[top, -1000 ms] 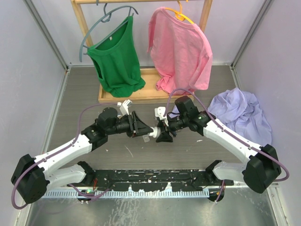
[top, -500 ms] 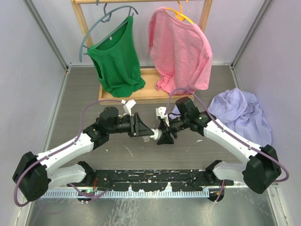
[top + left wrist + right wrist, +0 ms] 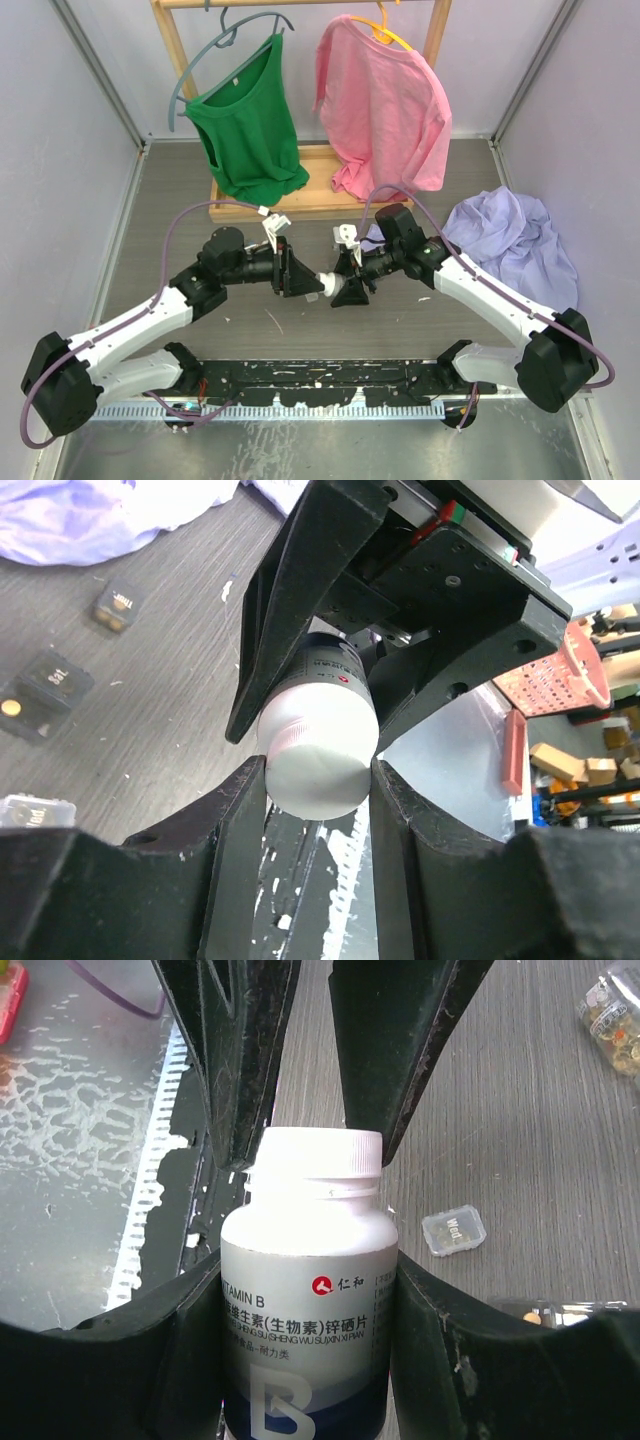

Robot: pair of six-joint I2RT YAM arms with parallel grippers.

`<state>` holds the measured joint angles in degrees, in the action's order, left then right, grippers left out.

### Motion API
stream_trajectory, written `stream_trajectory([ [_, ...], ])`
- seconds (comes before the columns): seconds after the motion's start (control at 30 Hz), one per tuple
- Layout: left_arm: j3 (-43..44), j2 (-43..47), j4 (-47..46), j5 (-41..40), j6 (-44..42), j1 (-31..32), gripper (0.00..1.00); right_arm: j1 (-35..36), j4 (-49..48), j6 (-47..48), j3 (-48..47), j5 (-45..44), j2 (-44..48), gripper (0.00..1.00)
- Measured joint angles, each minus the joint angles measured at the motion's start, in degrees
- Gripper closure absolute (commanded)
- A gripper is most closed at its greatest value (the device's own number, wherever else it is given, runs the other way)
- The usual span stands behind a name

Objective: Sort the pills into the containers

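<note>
A white Vitamin B pill bottle is held in the air between my two grippers. My right gripper is shut on the bottle's body. My left gripper is shut on the bottle's white cap, which also shows in the right wrist view. Two tiny dark containers and a clear one lie on the table below. A clear container marked "Wed" lies beside the bottle, and another with yellowish pills is farther off.
A purple cloth is heaped at the right. A wooden rack base at the back carries a green shirt and a pink shirt. Grey walls close in both sides.
My left wrist has turned about the cap, and its camera bracket has swung round. Both grippers keep their hold on the bottle and have drifted slightly.
</note>
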<state>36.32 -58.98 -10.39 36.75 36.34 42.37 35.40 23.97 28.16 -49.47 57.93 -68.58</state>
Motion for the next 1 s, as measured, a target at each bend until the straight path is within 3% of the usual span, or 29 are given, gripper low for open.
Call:
stream_trajectory([
  [0.23,1.68,0.09,1.88,0.59,-5.7,0.17,0.52,0.0,-0.59,1.42,0.0,0.26,0.46,0.99],
  [0.53,2.21,0.94,4.7,-2.75,-6.21,1.44,0.34,0.17,-4.33,2.97,0.0,1.75,0.72,0.99],
  [0.67,2.21,3.28,6.01,-4.63,-6.23,1.44,0.19,0.17,-4.61,3.26,0.0,2.03,0.72,0.99],
  [0.77,2.21,5.68,7.63,-5.75,-6.49,1.44,0.0,0.17,-4.66,3.58,0.0,2.05,0.72,0.99],
  [1.0,-3.93,18.49,8.57,-11.41,-4.09,1.44,0.02,0.17,-3.48,6.64,-0.13,1.46,0.74,0.99],
])
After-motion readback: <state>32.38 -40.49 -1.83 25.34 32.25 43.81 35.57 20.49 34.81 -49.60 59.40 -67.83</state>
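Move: Between the left fingers sits the white cap of the pill bottle, right at that hand's point. The right hand holds the bottle body, with the cap some 4 cm to its left, 1 cm ahead and about 3 cm higher. On the table, roughly 20 cm below the left hand, lie a clear pill box about 2 cm ahead and 2 cm left, and a pair of dark pill boxes about 7 cm ahead and 3 cm right. Finishing the cap twist with a last few degrees of roll, the left hand lets go, its fingers spreading wide, then draws off to the left about 4 cm, rising some 2.5 cm and speeding up late. The right hand keeps its grip on the bottle, lifting it about 1.5 cm and turning it some 10 degrees. ##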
